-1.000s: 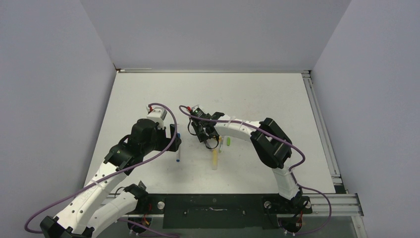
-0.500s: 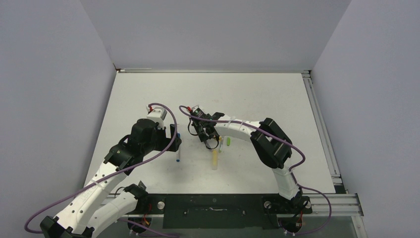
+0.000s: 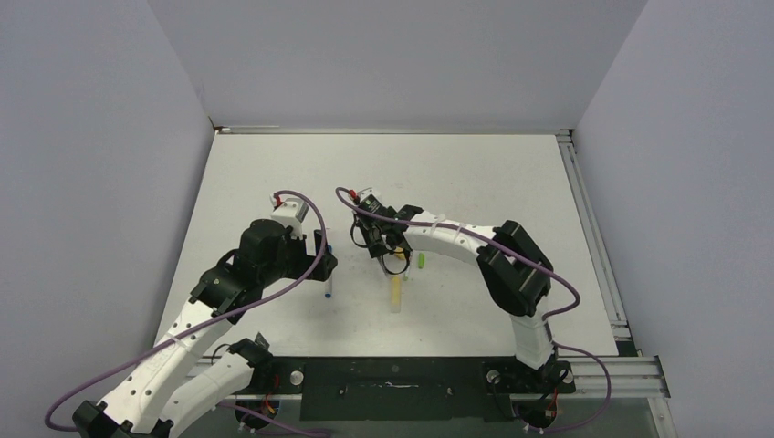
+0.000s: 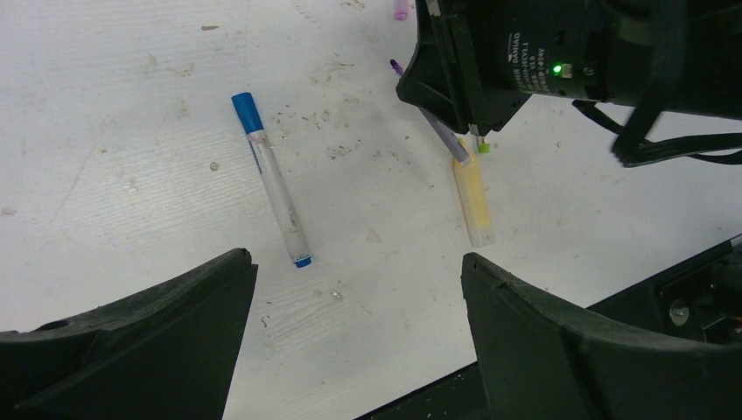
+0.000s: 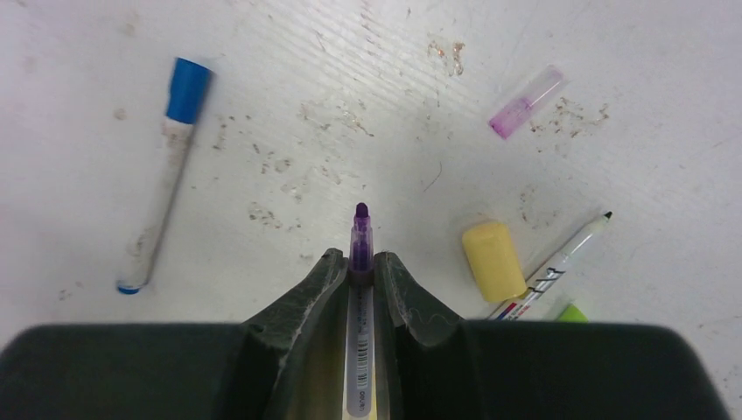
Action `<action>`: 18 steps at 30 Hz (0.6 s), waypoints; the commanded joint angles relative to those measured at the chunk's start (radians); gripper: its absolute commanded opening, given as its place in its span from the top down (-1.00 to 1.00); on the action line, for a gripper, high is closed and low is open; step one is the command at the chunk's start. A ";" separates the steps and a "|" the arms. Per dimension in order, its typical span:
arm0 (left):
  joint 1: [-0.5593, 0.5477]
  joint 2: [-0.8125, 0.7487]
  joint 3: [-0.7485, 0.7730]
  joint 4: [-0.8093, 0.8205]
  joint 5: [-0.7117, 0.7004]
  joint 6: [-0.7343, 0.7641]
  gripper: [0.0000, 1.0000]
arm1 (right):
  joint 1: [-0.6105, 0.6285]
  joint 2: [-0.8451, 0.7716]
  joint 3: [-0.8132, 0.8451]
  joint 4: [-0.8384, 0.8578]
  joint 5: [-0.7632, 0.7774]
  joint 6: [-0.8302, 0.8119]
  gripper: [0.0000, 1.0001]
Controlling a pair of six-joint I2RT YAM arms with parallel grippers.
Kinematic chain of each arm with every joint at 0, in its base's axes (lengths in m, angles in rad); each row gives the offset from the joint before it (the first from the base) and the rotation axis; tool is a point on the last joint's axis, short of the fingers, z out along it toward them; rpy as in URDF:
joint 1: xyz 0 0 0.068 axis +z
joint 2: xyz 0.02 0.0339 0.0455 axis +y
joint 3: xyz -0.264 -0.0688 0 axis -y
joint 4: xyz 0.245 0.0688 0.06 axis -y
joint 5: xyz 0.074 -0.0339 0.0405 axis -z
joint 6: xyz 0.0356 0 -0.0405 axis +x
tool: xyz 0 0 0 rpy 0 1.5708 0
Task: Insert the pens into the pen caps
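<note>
My right gripper (image 5: 359,256) is shut on the thin purple pen (image 5: 361,226), whose purple tip sticks out past the fingertips just above the table. The pink-purple cap (image 5: 528,102) lies ahead to the right. A yellow cap (image 5: 493,260) lies beside a thin white pen with a dark tip (image 5: 560,261) and a green cap (image 5: 573,312). The white-grey pen (image 4: 273,184) with blue ends lies flat in front of my open left gripper (image 4: 354,256), which holds nothing. The yellow marker (image 4: 473,199) lies under the right gripper (image 3: 381,248).
The black front rail (image 4: 542,359) runs along the table's near edge. Both arms crowd the table's middle, a hand's width apart. Grey walls (image 3: 109,182) close in the sides and back.
The right gripper has closed onto the purple pen and the right arm's elbow has shifted right. The left arm has barely moved.
</note>
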 commanded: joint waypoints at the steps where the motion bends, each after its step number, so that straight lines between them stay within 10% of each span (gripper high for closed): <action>1: 0.008 -0.024 0.016 0.085 0.116 -0.030 -0.73 | -0.008 -0.170 -0.034 0.087 -0.022 0.054 0.89; 18: 0.016 -0.078 -0.066 0.415 0.492 -0.238 -0.75 | -0.014 -0.631 -0.259 0.333 -0.238 0.180 0.89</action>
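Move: From the open left gripper, the purple pen, gripped by the right, lies about 7 cm ahead, 11 cm right and 12 cm lower; the blue marker is 6 cm ahead, 17 cm below. From the right hand, the left gripper is 8 cm back, 11 cm left, 12 cm up; on the table 5 cm below, the pink cap is 10 cm ahead, 3 cm right, the yellow cap 3 cm ahead, 5 cm right. Lifting the purple pen, already clear of the table, the right hand climbs fast by some 17 cm, then also eases back about 4 cm, keeping its grip and swinging its fingers leftward by some 30 degrees. The left hand, still wide open, comes right and up and a little back, turning its fingers rightward to face the pen. ##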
